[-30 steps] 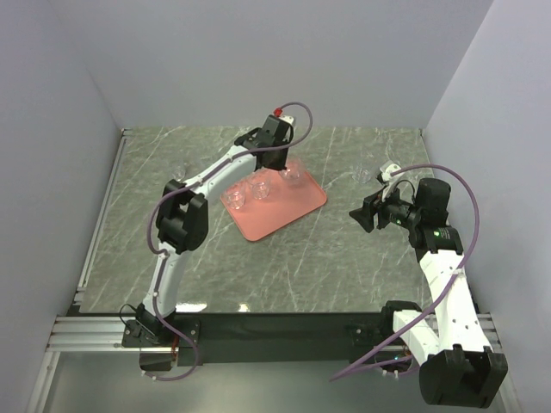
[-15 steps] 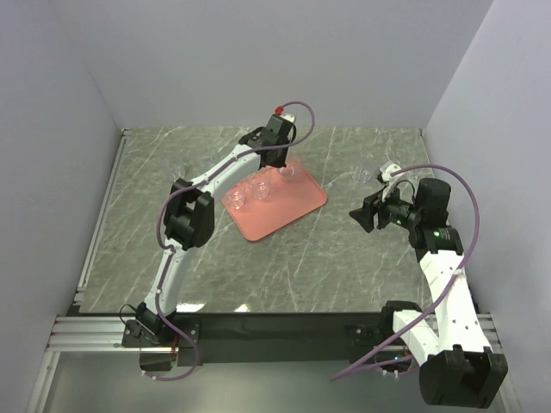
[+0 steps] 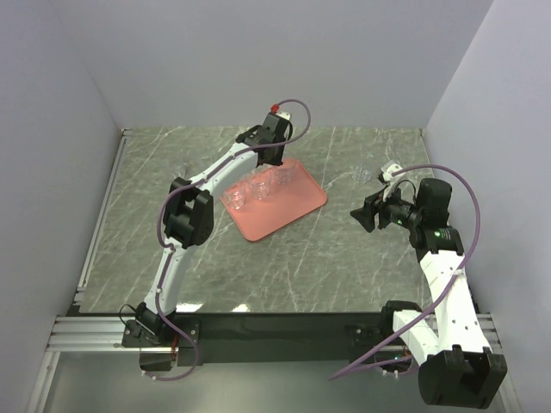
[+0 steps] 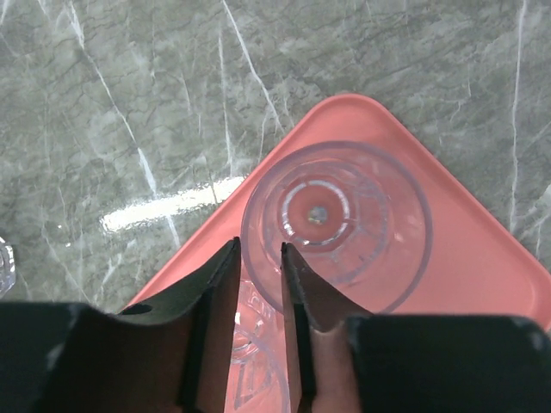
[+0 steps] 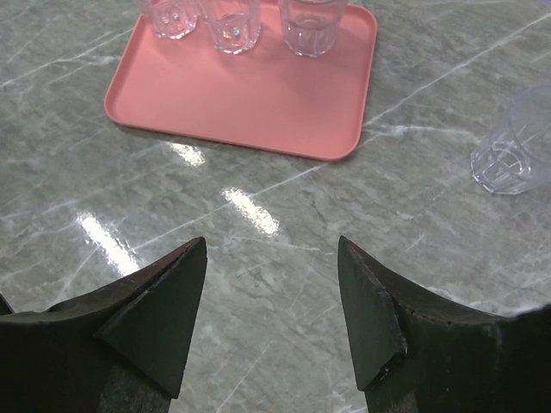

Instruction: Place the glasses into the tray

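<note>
The salmon-pink tray (image 3: 297, 206) lies mid-table with three clear glasses on it in a row (image 3: 237, 198), (image 3: 259, 188), (image 3: 282, 177). My left gripper (image 3: 276, 163) hangs over the farthest one. In the left wrist view that glass (image 4: 336, 224) stands upright on the tray (image 4: 482, 258). The left gripper (image 4: 260, 249) is open a little, its fingers astride the near rim, and a second glass (image 4: 250, 344) shows below them. My right gripper (image 5: 271, 245) is open and empty above bare table, right of the tray (image 5: 258, 103).
One loose glass (image 5: 515, 153) stands on the marble at the right, also seen from above (image 3: 362, 174). Another faint glass (image 3: 178, 168) stands left of the tray, and its edge (image 4: 4, 262) shows in the left wrist view. White walls close in the table.
My left jaws have parted from the rim of the farthest glass, which now stands on the tray, and the wrist has drawn slightly away. The right arm has not moved.
</note>
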Motion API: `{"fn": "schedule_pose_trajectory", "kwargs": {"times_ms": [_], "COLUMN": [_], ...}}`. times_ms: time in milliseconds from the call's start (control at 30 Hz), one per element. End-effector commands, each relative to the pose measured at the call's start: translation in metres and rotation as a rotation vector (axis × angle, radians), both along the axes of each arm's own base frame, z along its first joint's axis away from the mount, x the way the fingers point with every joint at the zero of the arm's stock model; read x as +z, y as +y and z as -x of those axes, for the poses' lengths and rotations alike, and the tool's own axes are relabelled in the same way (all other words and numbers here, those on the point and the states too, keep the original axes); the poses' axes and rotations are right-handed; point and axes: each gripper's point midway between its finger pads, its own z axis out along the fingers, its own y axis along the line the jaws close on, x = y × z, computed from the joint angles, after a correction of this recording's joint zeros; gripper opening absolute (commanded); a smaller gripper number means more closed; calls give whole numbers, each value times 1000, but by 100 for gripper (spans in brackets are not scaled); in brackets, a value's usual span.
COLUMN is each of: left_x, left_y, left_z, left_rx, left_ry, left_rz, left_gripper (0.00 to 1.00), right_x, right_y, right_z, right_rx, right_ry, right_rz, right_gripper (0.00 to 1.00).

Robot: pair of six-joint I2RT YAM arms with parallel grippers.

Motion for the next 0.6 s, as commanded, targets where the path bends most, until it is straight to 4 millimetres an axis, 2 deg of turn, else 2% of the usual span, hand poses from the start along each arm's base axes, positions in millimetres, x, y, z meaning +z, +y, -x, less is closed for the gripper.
{"fn": "schedule_pose_trajectory", "kwargs": {"times_ms": [0,133,200,300,367,400,433,467,500,533,567], "left_x": [25,32,42,59,78,77,94,99,95,112,117], "left_y": [-5,-3,-4,-4,-3,-1,1,3,7,11,14], "left_z": [-13,-14,-13,-12,-10,-7,-6,-5,-1,1,3], "left_rx": [-1,4,0,-3,-4,-4,-2,1,4,14,23], "left_ry": [-70,-82,-98,-127,-157,-154,-186,-196,-186,-219,-226], "left_rz": [26,30,43,63,80,78,95,102,94,112,119], "left_gripper": [32,40,45,52,55,56,58,59,60,63,63], "right_x": [7,7,6,6,5,5,4,5,4,3,4], "right_y": [-2,-2,-3,-3,-4,-4,-5,-5,-5,-6,-6], "right_z": [-2,-2,-2,-3,-3,-3,-3,-3,-4,-4,-4], "right_rx": [0,0,-1,-4,-5,-8,-9,-9,-12,-14,-15], "right_ry": [-45,-45,-43,-45,-41,-40,-39,-40,-37,-36,-37], "right_rz": [5,5,5,8,8,8,9,8,10,9,10], "right_gripper": [69,69,69,69,69,69,69,69,69,69,69]}}
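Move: Just right of the left hand, in the far corner of the tray, stands the glass being released, its middle roughly 3 cm right, 1 cm ahead and 4 cm below. A second glass in the tray is about 3 cm left and 3 cm back of the hand. The third is some 10 cm left and 5 cm back. From the right hand, the corner glass lies around 21 cm ahead, 17 cm left and 14 cm lower. Spreading its already parted fingers to about twice their gap on either side of the near-left wall of the corner glass, the left hand first stays in place. It then lifts about 3 cm, away from the glass and tray, fingers still opening and the wrist barely turning. ##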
